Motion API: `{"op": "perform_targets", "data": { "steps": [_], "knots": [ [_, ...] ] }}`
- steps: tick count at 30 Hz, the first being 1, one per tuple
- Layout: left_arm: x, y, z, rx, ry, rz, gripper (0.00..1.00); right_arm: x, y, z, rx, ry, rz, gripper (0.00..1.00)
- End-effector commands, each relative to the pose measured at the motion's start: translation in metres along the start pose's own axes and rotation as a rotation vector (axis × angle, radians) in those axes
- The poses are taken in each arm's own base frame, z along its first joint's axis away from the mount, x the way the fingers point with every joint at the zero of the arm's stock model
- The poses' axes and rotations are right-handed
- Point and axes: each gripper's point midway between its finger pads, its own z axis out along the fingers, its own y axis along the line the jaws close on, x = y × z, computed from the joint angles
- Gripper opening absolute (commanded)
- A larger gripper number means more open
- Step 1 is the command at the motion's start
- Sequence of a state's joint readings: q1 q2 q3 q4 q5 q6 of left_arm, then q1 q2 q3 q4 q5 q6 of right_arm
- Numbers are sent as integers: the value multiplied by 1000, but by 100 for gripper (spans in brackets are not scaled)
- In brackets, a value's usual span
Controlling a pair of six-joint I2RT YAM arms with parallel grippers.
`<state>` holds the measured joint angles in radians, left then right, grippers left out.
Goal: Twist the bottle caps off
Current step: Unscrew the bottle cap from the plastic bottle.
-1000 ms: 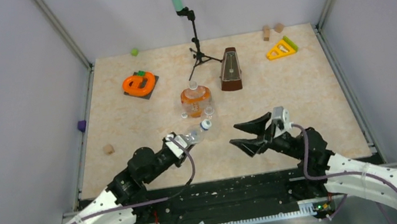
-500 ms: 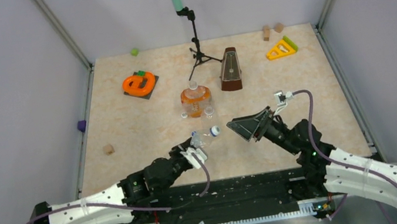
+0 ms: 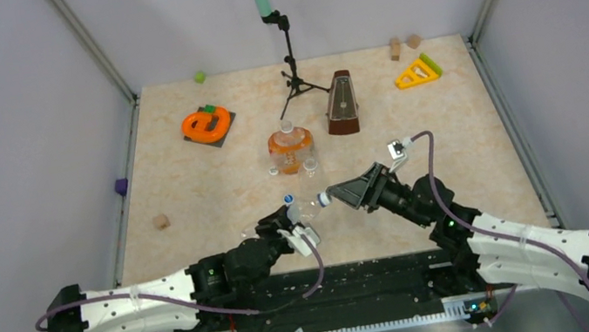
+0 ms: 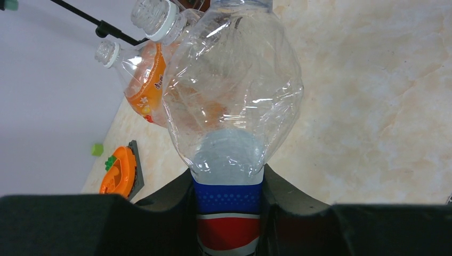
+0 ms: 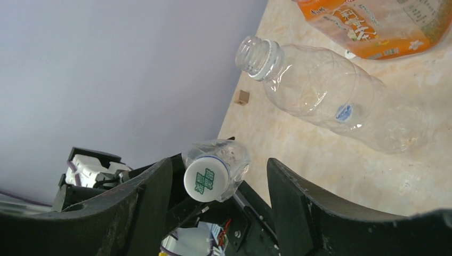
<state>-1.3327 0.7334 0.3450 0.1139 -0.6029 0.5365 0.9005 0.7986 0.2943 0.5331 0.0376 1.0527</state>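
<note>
My left gripper (image 4: 228,178) (image 3: 294,219) is shut on the blue and red label of a clear bottle (image 4: 234,90) and holds it off the table, neck pointing right. Its white cap (image 5: 207,180) (image 3: 323,199) has green print. The cap sits between the spread fingers of my open right gripper (image 5: 219,166) (image 3: 338,196), nearer the left finger and touching neither. A plain clear bottle (image 5: 320,90) stands on the table with a bare neck (image 4: 154,18). Behind it stands the squat orange bottle (image 3: 290,149) (image 5: 373,21), also uncapped.
A brown metronome (image 3: 342,103) and a black tripod stand (image 3: 292,74) stand behind the bottles. An orange toy on a grey plate (image 3: 206,124) is at the far left, and a yellow triangle (image 3: 417,72) at the far right. A wooden block (image 3: 161,222) lies near the left rail.
My left arm has turned the labelled bottle nearly in place. My right gripper has turned and moved left, so its open fingers now flank the cap.
</note>
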Motion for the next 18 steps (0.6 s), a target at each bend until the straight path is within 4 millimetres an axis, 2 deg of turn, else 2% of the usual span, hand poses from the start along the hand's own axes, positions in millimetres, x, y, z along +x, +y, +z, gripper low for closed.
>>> {"op": "perform_targets", "data": {
  "steps": [1, 13, 18],
  "knots": [
    [-25, 18, -1, -60, -63, -33, 0, -9, 30, 8, -87, -9, 37, 63],
    [-22, 16, 1, -56, -36, -5, 0, 7, 36, 18, -130, 75, 43, 55],
    [-21, 15, 1, -54, -31, -4, 0, 9, 35, 20, -126, 81, 44, 37]
  ]
}}
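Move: The white bottle cap, still on the bottle in the left hand, sits about 3 cm to the right hand's left and 1 cm below it, otherwise level with it. An open clear bottle stands roughly 10 cm ahead, 5 cm left and 10 cm lower; the loose blue cap lies about 12 cm ahead, 12 cm left and 20 cm down. From the left hand the white cap is some 8 cm right, 2 cm ahead and 4 cm up. The white cap is held out by the left hand, which stays put and keeps its grip on the bottle's label. The right hand slides about 2.5 cm left onto it, sinking about 1 cm and then rising slightly, turning some 5 degrees counter-clockwise, while its open fingers narrow around the cap until the pads come up against its sides. ##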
